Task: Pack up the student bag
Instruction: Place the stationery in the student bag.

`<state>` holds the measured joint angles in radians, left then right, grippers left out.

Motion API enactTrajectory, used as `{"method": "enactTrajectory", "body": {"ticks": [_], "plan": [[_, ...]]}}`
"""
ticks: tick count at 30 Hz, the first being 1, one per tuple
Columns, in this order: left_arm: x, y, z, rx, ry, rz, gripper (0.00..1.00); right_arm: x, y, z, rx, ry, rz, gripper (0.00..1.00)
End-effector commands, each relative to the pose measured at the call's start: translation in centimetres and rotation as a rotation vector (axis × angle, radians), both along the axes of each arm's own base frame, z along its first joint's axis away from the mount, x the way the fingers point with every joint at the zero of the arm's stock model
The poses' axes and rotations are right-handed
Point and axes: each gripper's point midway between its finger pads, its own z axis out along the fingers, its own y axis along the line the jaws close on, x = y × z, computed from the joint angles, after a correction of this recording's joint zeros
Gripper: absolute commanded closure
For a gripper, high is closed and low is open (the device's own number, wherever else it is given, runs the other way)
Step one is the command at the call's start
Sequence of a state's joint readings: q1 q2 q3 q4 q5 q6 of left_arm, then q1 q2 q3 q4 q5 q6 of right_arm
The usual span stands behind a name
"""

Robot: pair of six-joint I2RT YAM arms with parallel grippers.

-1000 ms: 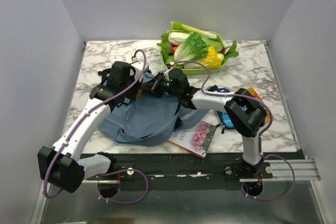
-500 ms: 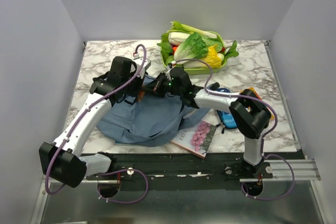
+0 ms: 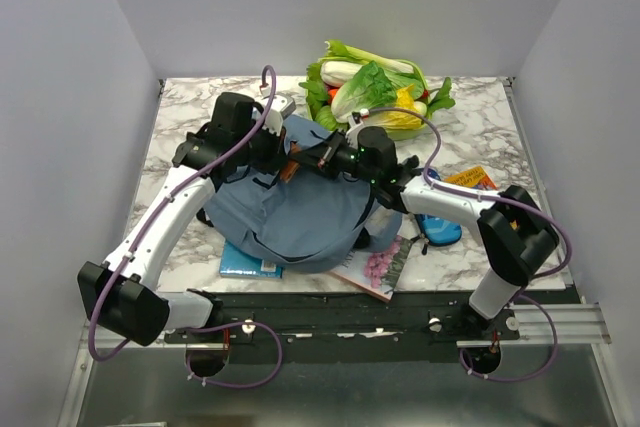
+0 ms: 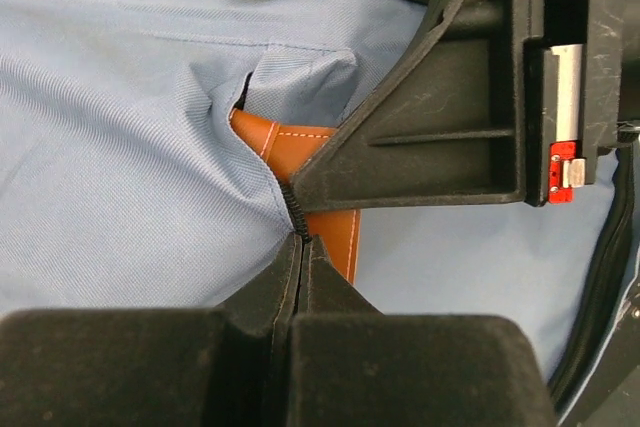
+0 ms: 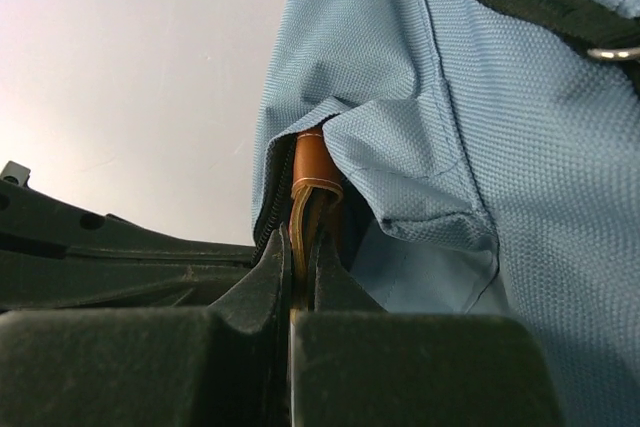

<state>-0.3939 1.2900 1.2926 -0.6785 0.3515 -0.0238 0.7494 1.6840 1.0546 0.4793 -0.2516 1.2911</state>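
Note:
The student bag (image 3: 300,215), soft grey-blue fabric, is pulled up by its top at the table's middle. A brown leather tab (image 4: 296,150) sits at its zip opening. My left gripper (image 3: 281,159) is shut, its tips (image 4: 300,240) pinching the black zip edge beside that tab. My right gripper (image 3: 303,161) faces it from the right and is shut on the brown tab (image 5: 312,179), the fold of leather caught between its fingertips (image 5: 304,247). The two grippers almost touch. The right gripper's black body (image 4: 450,107) is at the upper right of the left wrist view. The bag's inside is hidden.
A green tray of vegetables (image 3: 376,93) stands at the back. A flower-cover book (image 3: 378,263) and a teal book (image 3: 243,263) lie partly under the bag at the front edge. A blue pencil case (image 3: 441,229) and an orange item (image 3: 470,177) lie right.
Both grippers have risen and moved right and farther back with the bag's top. The bag has bunched up and shifted right, uncovering a teal book at its front left.

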Motion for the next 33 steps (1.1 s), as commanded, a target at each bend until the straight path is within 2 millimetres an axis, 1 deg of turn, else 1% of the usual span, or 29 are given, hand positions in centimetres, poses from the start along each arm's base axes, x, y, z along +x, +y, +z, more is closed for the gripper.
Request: {"method": "enactTrajectory", "body": {"ticks": [1, 3, 4, 5, 7, 9, 10, 11, 12, 15, 16, 17, 18, 20, 21, 23, 24, 25, 26, 27, 28, 29, 30, 31, 32, 33], "plan": [[-2.1, -2.6, 2.2, -0.127, 0.016, -0.126, 1.00, 0.0, 1.6, 0.1, 0.076, 0.006, 0.034, 1.00], [-2.7, -2.9, 2.7, -0.139, 0.019, -0.164, 1.00, 0.4, 1.7, -1.6, 0.039, 0.045, 0.025, 0.99], [-2.8, -3.0, 3.4, -0.147, 0.010, -0.176, 1.00, 0.5, 1.7, -2.4, 0.018, 0.068, 0.016, 1.00], [-3.3, -3.3, 3.8, -0.163, 0.014, -0.203, 1.00, 0.6, 1.6, -2.8, 0.008, 0.072, 0.007, 1.00], [-3.7, -3.6, 4.2, -0.175, 0.007, -0.242, 1.00, 0.7, 1.6, -2.9, -0.037, 0.073, 0.004, 0.99], [-4.6, -4.2, 4.4, -0.205, 0.023, -0.297, 1.00, 1.2, 1.5, -2.6, -0.074, 0.064, -0.021, 0.99], [-4.8, -4.4, 4.1, -0.210, 0.039, -0.311, 1.00, 1.2, 1.6, -2.6, -0.089, 0.055, -0.018, 0.99], [-5.0, -4.5, 3.9, -0.216, 0.058, -0.323, 1.00, 1.3, 2.0, -1.8, -0.076, 0.035, -0.008, 0.99], [-5.4, -4.8, 3.8, -0.228, 0.074, -0.342, 1.00, 1.3, 2.4, -2.1, -0.077, 0.040, 0.007, 0.99], [-4.8, -4.6, 2.4, -0.195, 0.077, -0.337, 1.00, 0.9, 3.3, -1.3, -0.075, 0.008, 0.047, 0.99], [-4.7, -4.4, 1.9, -0.182, 0.080, -0.328, 1.00, 0.7, 3.4, -2.1, -0.110, 0.014, 0.060, 1.00], [-4.4, -4.3, 1.6, -0.169, 0.072, -0.327, 1.00, 0.5, 3.5, -2.3, -0.122, 0.013, 0.074, 0.99], [-4.2, -4.2, 1.4, -0.159, 0.069, -0.319, 1.00, 0.5, 3.4, -2.6, -0.138, 0.015, 0.076, 0.95], [-3.6, -3.7, 0.9, -0.131, 0.048, -0.290, 1.00, 0.3, 3.0, -3.1, -0.157, 0.013, 0.077, 0.82], [-3.3, -3.4, 0.7, -0.115, 0.035, -0.276, 1.00, 0.2, 2.8, -3.4, -0.164, 0.017, 0.077, 0.69], [-2.3, -2.5, 0.3, -0.090, 0.010, -0.229, 1.00, 0.0, 2.4, -3.6, -0.174, 0.013, 0.092, 0.59], [-2.1, -2.2, 0.2, -0.080, 0.001, -0.219, 1.00, -0.1, 2.2, -3.6, -0.175, 0.011, 0.103, 0.52], [-2.0, -1.8, -0.3, -0.071, 0.002, -0.206, 1.00, -0.2, 1.8, -4.0, -0.185, 0.008, 0.109, 0.49], [-1.2, -1.1, -0.5, -0.049, -0.016, -0.166, 1.00, -0.5, 1.5, -3.3, -0.182, -0.008, 0.116, 0.46], [-0.9, -0.8, -0.8, -0.035, -0.022, -0.149, 1.00, -0.6, 1.2, -3.3, -0.194, -0.019, 0.115, 0.38], [-0.7, -0.4, -1.7, -0.012, -0.019, -0.133, 1.00, -0.8, 0.7, -3.7, -0.223, -0.035, 0.116, 0.35], [0.2, 0.4, -2.1, 0.019, -0.035, -0.090, 1.00, -0.9, 0.3, -3.6, -0.231, -0.047, 0.112, 0.32], [0.7, 0.8, -2.4, 0.031, -0.038, -0.069, 1.00, -1.1, -0.3, -2.6, -0.231, -0.071, 0.107, 0.29], [0.8, 1.0, -3.1, 0.040, -0.023, -0.056, 1.00, -1.2, -0.9, -2.9, -0.260, -0.083, 0.104, 0.29], [1.2, 1.3, -3.3, 0.040, -0.023, -0.039, 1.00, -1.3, -1.5, -3.4, -0.283, -0.087, 0.094, 0.27], [1.4, 1.7, -3.6, 0.048, -0.017, -0.020, 1.00, -1.5, -2.0, -2.5, -0.286, -0.106, 0.083, 0.26]]}}
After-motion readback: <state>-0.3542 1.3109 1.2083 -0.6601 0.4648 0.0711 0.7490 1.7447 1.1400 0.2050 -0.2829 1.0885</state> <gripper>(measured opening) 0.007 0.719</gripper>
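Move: The right hand already grips the brown notebook, whose middle is some 2 cm ahead and 3 cm left of it. The bag's pocket mouth is about 3 cm ahead, 4 cm left and slightly lower; the vegetable basket stands roughly 18 cm ahead and 19 cm right, some 15 cm lower. From the left hand, already pinching the pocket's zip edge, the notebook is about 1 cm ahead, 2 cm right and 2 cm lower. The right fingers, holding the notebook into the pocket mouth, carry it down about 4 cm, then ease up slightly and leftward before opening wide to let go while sinking again and drawing back right, rolling about 15 degrees, left side down. The left hand keeps its pinch on the zip edge, pulling back and right some 4 cm with a small clockwise turn, then swinging forward, left and down. ##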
